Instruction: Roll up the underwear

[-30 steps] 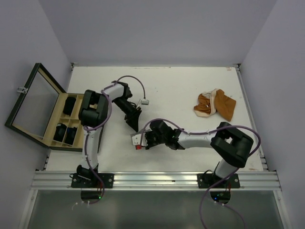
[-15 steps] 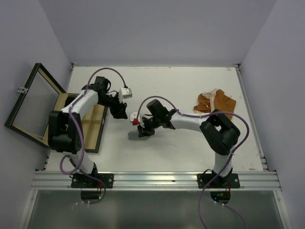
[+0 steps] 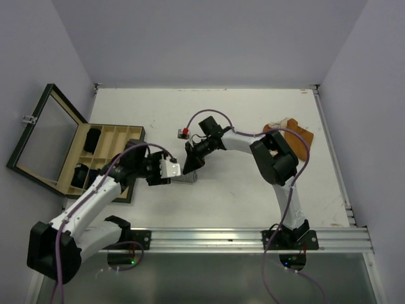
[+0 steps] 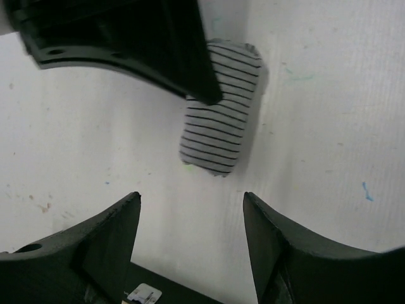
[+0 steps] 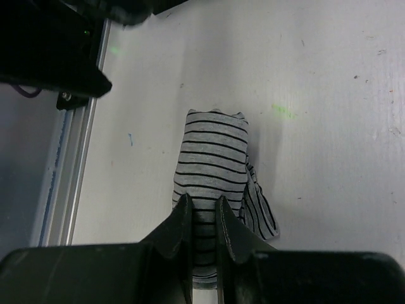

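The grey striped underwear (image 3: pixel 185 179) lies rolled into a short cylinder on the white table, a loose flap hanging off one side (image 5: pixel 256 206). My right gripper (image 3: pixel 192 161) is shut, its fingertips (image 5: pixel 202 201) pinching the cloth at the roll's near end (image 5: pixel 212 152). My left gripper (image 3: pixel 174 176) is open on the other side of the roll. Its fingers (image 4: pixel 191 196) stand wide apart with only bare table between them, and the roll (image 4: pixel 218 111) lies just ahead. Orange-brown underwear (image 3: pixel 302 140) sits crumpled at the far right, partly behind the right arm.
A compartmented wooden box (image 3: pixel 117 131) stands open at the left table edge with its glass lid (image 3: pixel 44 136) swung back. Black rolled underwear (image 3: pixel 93 139) fills some compartments. The aluminium rail (image 3: pixel 202 237) runs along the near edge.
The left arm swung away from the box and up near the striped roll, its jaws opening wider. The right gripper moved from the table's near middle to the roll's far side, staying shut.
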You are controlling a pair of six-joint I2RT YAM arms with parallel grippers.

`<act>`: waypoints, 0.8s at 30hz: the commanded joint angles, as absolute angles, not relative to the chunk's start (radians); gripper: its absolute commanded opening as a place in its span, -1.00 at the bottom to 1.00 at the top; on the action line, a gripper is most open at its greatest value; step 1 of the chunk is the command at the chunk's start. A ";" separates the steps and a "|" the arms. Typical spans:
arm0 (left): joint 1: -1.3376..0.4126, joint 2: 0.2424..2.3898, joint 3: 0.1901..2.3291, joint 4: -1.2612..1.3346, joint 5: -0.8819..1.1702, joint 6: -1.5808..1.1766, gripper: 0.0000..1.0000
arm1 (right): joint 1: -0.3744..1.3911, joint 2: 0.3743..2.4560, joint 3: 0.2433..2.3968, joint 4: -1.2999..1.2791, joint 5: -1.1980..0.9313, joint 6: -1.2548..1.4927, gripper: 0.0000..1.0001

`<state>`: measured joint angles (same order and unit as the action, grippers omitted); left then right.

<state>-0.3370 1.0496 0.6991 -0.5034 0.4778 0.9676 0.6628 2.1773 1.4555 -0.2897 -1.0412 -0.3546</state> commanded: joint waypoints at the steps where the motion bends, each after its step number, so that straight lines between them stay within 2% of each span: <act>1: -0.438 0.964 0.597 -0.379 0.318 1.063 0.38 | 0.654 2.287 1.453 -0.416 -0.945 -0.337 -1.00; 8: -0.645 1.017 0.482 -0.186 0.157 1.065 0.42 | 0.646 2.355 1.491 -0.448 -0.962 -0.330 -1.00; 24: -0.726 1.245 0.445 0.034 0.110 1.150 0.42 | 0.635 2.491 1.586 -0.520 -0.979 -0.322 -1.00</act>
<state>-0.7101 1.2144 0.4606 -0.0761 0.1291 1.1194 0.6155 2.3688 1.6291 -0.4294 -1.2469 -0.2687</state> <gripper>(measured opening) 0.710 0.129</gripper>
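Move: Some 8 cm to the left hand's right, about 1 cm nearer the base and 9 cm below it, lies the striped grey underwear, rolled up. The divided box's middle is about 20 cm to the left hand's left and 6 cm farther out, and a black rolled underwear in it is roughly 23 cm left, straight across. The right hand already pinches the striped roll, whose middle sits about 1 cm back, 1 cm left and 2 cm below its fingertips. Sinking about 7.5 cm and shifting 5 cm to the right, the left hand brings its still-open fingers around the left part of the striped roll, first swinging back some 3 cm, then forward again by 2. It rolls about 25 degrees around its pointing direction, clockwise seen from behind the hand. The right hand keeps its pinch, turning the roll's top forward by nearly 20 degrees while sinking about 1 cm. ##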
